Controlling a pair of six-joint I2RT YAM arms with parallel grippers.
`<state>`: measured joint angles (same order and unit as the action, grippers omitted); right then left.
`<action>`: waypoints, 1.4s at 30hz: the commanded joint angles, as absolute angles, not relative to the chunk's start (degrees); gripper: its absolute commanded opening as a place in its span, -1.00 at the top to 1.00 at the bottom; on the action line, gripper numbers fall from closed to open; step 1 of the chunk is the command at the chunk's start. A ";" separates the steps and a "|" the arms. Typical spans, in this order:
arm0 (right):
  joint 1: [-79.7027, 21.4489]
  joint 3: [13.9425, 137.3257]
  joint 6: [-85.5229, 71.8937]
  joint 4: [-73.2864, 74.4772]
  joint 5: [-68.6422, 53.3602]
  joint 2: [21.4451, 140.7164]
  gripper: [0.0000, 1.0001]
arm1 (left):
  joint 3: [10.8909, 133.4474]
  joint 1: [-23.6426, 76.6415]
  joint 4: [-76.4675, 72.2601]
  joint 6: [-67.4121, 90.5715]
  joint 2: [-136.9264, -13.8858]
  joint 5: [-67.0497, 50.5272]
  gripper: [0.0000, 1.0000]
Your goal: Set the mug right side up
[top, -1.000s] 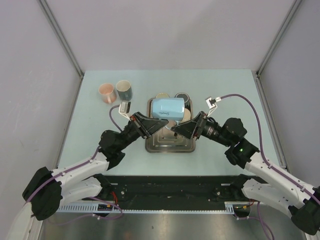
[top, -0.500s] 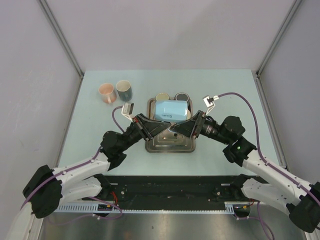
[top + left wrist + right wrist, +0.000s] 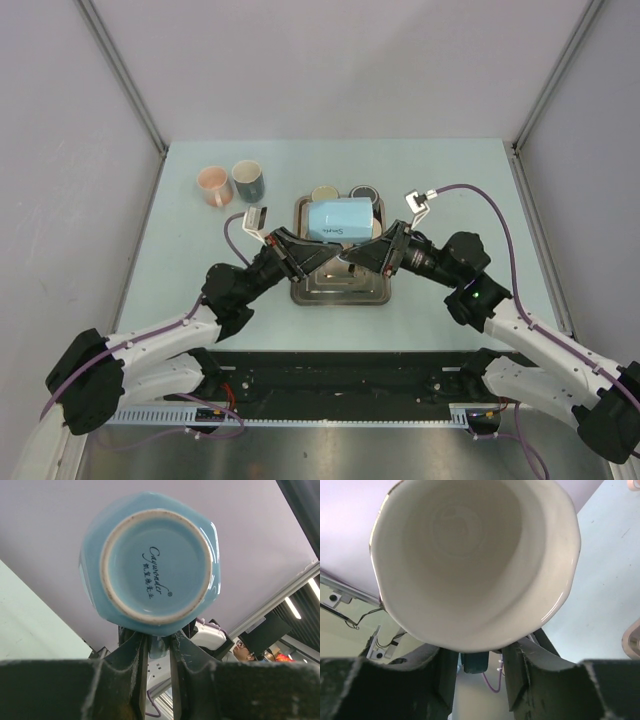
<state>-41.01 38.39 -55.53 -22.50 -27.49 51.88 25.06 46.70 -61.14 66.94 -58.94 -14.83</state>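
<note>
A light blue mug [image 3: 340, 220] hangs on its side above the metal tray [image 3: 340, 292], base toward the left arm and white-lined mouth toward the right arm. My left gripper [image 3: 327, 249] is shut on the mug's handle [image 3: 158, 649]; in the left wrist view the printed base [image 3: 155, 560] fills the frame above the left gripper [image 3: 156, 647]. My right gripper [image 3: 352, 254] reaches in from the mouth side. In the right wrist view the mug's mouth [image 3: 475, 555] sits above the right gripper [image 3: 479, 666], whose jaws flank the handle with a gap on each side.
A pink mug [image 3: 213, 184] and a dark green mug [image 3: 247, 179] stand upright at the back left. Two more mugs [image 3: 324, 192] [image 3: 364, 192] sit on the back of the tray. Grey walls enclose the table on three sides.
The right gripper has barely moved, but its jaws have narrowed round the handle. The left gripper has kept its grip, and the mug has shifted slightly.
</note>
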 commanded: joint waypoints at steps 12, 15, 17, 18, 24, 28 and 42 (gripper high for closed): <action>-41.66 40.87 -56.34 -26.37 -29.26 52.91 1.00 | 25.84 48.34 -65.83 64.43 -57.57 -14.33 0.99; -41.92 40.96 -55.37 -25.76 -29.36 52.56 1.00 | 25.93 48.34 -63.90 63.37 -56.35 -13.89 0.99; -42.27 41.31 -53.36 -24.53 -28.92 52.03 1.00 | 25.84 48.34 -62.49 62.84 -55.81 -13.36 0.93; -42.36 41.57 -52.91 -23.39 -28.65 51.86 1.00 | 25.93 48.34 -62.14 62.49 -55.29 -13.19 0.90; -42.19 41.57 -51.68 -21.80 -27.95 50.71 1.00 | 25.49 48.16 -60.21 61.44 -53.88 -12.57 0.44; -42.01 41.57 -51.77 -21.80 -27.77 50.01 1.00 | 25.22 48.16 -58.54 60.91 -52.65 -12.48 0.18; -36.22 46.04 -50.98 -16.62 -29.44 45.45 1.00 | 20.40 44.92 -51.34 60.38 -43.44 -10.99 -0.06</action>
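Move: The pale blue mug hangs on its side in the air, held by its handle in the left fingers, base facing left and mouth right. Its body lies about 6 cm ahead of either hand and 2 cm higher, while the handle sits right between the right hand's parted fingers. Below, some 30 cm down, the cream mug is about 17 cm ahead and 7 cm right of the left hand; the dark mug stands roughly 12 cm beyond the cream one. Nearly in place, the right fingers close on the handle and pinch it, the hand rising about 1 cm and settling back. Only then do the left fingers open and let go, backing off about 2 cm to the left and slightly down and back, away from the mug; the right keeps its grip and eases about 1 cm right. ##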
